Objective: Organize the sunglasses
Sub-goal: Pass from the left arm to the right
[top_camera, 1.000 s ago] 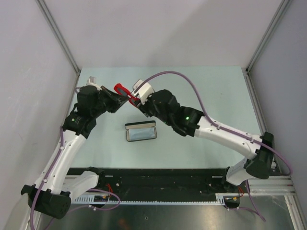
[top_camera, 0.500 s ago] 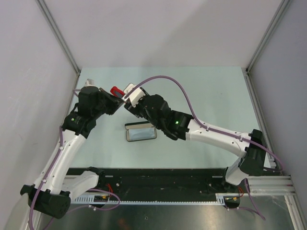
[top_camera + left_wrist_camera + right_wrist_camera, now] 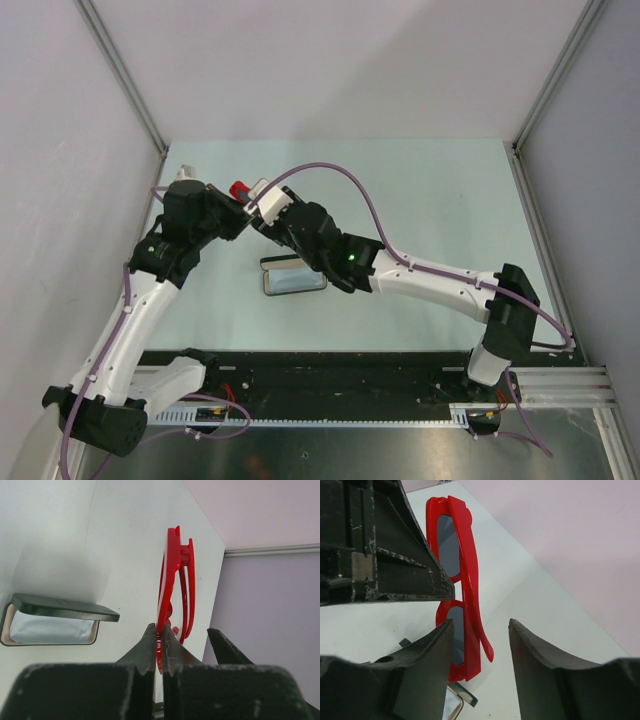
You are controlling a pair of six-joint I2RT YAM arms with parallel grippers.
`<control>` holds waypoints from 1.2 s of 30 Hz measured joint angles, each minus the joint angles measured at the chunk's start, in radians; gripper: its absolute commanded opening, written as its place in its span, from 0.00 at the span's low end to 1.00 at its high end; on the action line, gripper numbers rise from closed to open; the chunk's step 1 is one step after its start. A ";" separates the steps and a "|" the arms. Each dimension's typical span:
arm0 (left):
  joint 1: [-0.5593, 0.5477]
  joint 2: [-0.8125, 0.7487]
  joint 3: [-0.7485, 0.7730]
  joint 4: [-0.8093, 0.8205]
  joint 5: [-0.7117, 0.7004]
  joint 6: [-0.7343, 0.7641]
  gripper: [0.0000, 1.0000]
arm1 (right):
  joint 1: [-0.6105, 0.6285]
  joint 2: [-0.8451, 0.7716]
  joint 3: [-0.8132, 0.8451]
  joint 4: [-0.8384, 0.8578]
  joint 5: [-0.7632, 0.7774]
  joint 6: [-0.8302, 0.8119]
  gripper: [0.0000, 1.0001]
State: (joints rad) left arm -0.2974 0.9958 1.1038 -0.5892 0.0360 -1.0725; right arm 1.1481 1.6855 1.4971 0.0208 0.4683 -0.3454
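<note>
The red sunglasses (image 3: 240,188) hang in the air between both arms at the table's back left, their temple arms folded. My left gripper (image 3: 243,205) is shut on them, its fingertips pinching the thin red frame (image 3: 170,575) edge-on in the left wrist view (image 3: 160,630). My right gripper (image 3: 262,207) is open, and its two fingers straddle the lower end of the sunglasses (image 3: 469,580). One finger (image 3: 432,650) lies close beside the dark lens. The other finger (image 3: 535,655) stands apart from the folded temple tip.
A black case (image 3: 294,275) lies open on the pale table (image 3: 430,200) just in front of both grippers, with a grey-blue cloth (image 3: 296,282) inside; the left wrist view shows the case (image 3: 60,611) below left. Grey walls close in at the left, back and right.
The right arm has swung left, bringing its gripper up to the left one, and its jaws have widened a little. The sunglasses shifted slightly left in the left gripper's hold.
</note>
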 measured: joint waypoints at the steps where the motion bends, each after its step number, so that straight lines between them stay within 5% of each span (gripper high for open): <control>1: 0.000 0.000 0.000 0.000 0.000 0.000 0.00 | 0.000 0.003 0.000 0.003 0.004 0.000 0.48; 12: 0.000 0.000 0.006 -0.005 0.001 0.000 0.01 | -0.001 0.040 0.000 0.033 0.049 -0.027 0.45; 29: -0.002 0.000 0.013 -0.018 0.004 0.002 0.03 | 0.002 0.073 0.000 0.073 0.080 -0.076 0.00; 36: -0.002 0.000 0.013 -0.013 0.021 0.008 0.57 | 0.002 0.073 -0.001 0.074 0.090 -0.074 0.00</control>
State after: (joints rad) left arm -0.2989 0.9955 1.1172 -0.6025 0.0566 -1.0649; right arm 1.1500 1.7588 1.4960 0.0952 0.5583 -0.4191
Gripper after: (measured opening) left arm 0.380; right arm 0.150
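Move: The left fingers already hold the folded sunglasses near mid-length; their middle lies about 2 cm ahead of the left hand and 1 cm above it. From the open right hand, the sunglasses' middle is roughly 4 cm ahead, 2 cm left and 1 cm below. The open glasses case lies on the table nearly 30 cm beneath the right hand, some 2 cm back and 5 cm to its right. Right hand eases about 2.5 cm down and forward, pinches the sunglasses' near part; then the left fingers open. ##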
